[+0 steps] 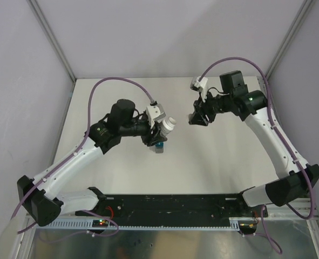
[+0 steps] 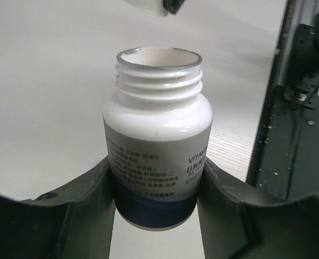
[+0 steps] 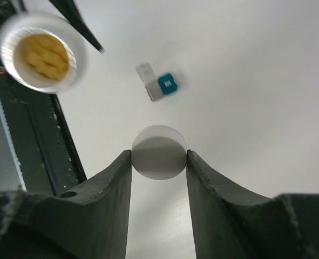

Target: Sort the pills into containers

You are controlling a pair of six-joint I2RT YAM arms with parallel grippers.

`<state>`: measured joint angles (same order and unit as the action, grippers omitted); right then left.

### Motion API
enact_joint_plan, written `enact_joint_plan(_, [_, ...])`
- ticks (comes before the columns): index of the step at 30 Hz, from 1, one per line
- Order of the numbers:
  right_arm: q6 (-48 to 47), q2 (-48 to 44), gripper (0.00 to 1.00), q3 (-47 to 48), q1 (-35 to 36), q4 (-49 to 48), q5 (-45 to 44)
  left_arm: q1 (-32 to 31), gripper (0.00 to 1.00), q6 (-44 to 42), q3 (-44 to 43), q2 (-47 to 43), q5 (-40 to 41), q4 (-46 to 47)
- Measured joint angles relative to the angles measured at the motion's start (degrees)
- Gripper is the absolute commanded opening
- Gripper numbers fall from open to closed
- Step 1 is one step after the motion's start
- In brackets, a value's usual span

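Note:
My left gripper (image 2: 156, 186) is shut on a white pill bottle (image 2: 156, 129) with a blue-banded label and an open threaded mouth. From above, the bottle (image 1: 168, 126) is tilted, its mouth toward the right. Yellow pills (image 3: 42, 56) lie inside the bottle (image 3: 8, 29). Below it on the table stand the containers (image 1: 158, 147), a joined teal-blue and grey pair (image 3: 160, 88). My right gripper (image 3: 159, 156) is shut on the bottle's round white cap (image 3: 159, 152), held off to the right above the table (image 1: 196, 117).
A black rail (image 1: 170, 208) runs along the table's near edge between the arm bases. Pale walls with metal posts (image 1: 51, 38) close in the white table (image 1: 218, 162) on the left, back and right.

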<state>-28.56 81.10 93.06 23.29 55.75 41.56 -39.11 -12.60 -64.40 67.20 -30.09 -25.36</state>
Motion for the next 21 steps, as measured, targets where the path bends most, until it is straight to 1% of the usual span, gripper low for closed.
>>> enact_joint_plan(5, [4.6,1.2,0.19,-7.8,-1.4,-4.5,-8.8,0.0,0.00,0.0,0.5,-1.0,4.1,0.6])
enact_joint_plan(9, [7.2,5.9,0.21,-11.7,-3.2,-7.9,-15.9,0.0,0.00,0.0,1.1,-2.1,6.0,0.8])
enact_joint_plan(13, [9.0,13.0,0.23,-13.1,-5.5,-10.6,-20.8,0.0,0.00,0.0,1.8,-3.5,7.0,0.9])
enact_joint_plan(21, [10.6,25.9,0.28,-13.4,-9.2,-14.5,-27.4,0.0,0.00,0.0,3.1,-5.3,7.5,1.1])
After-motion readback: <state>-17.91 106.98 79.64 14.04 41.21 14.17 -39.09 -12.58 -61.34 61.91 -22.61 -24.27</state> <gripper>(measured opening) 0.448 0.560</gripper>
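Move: The right hand holds the bottle's white cap above the table. The clear patch it is taken to lies about 11 cm ahead, 12 cm right and 28 cm below; the open pill bottle, in the left fingers, is 8 cm left, 3 cm back and 2 cm lower. The small teal-and-grey containers stand some 5 cm ahead, 10 cm left and 28 cm below. From the left hand the patch is roughly 16 cm ahead, 25 cm right and 24 cm down. Keeping its pinch on the cap, the right hand swoops down about 24 cm in one unbroken run, also some 10 cm forward and 10 cm right, away from the bottle and towards the empty table, while the wrist turns clockwise some 30 degrees and the fingers tip to point more steeply down. The left hand keeps its grip on the bottle, mouth up, and eases a couple of centimetres left, out of the way of the containers below, turning slightly counter-clockwise. ##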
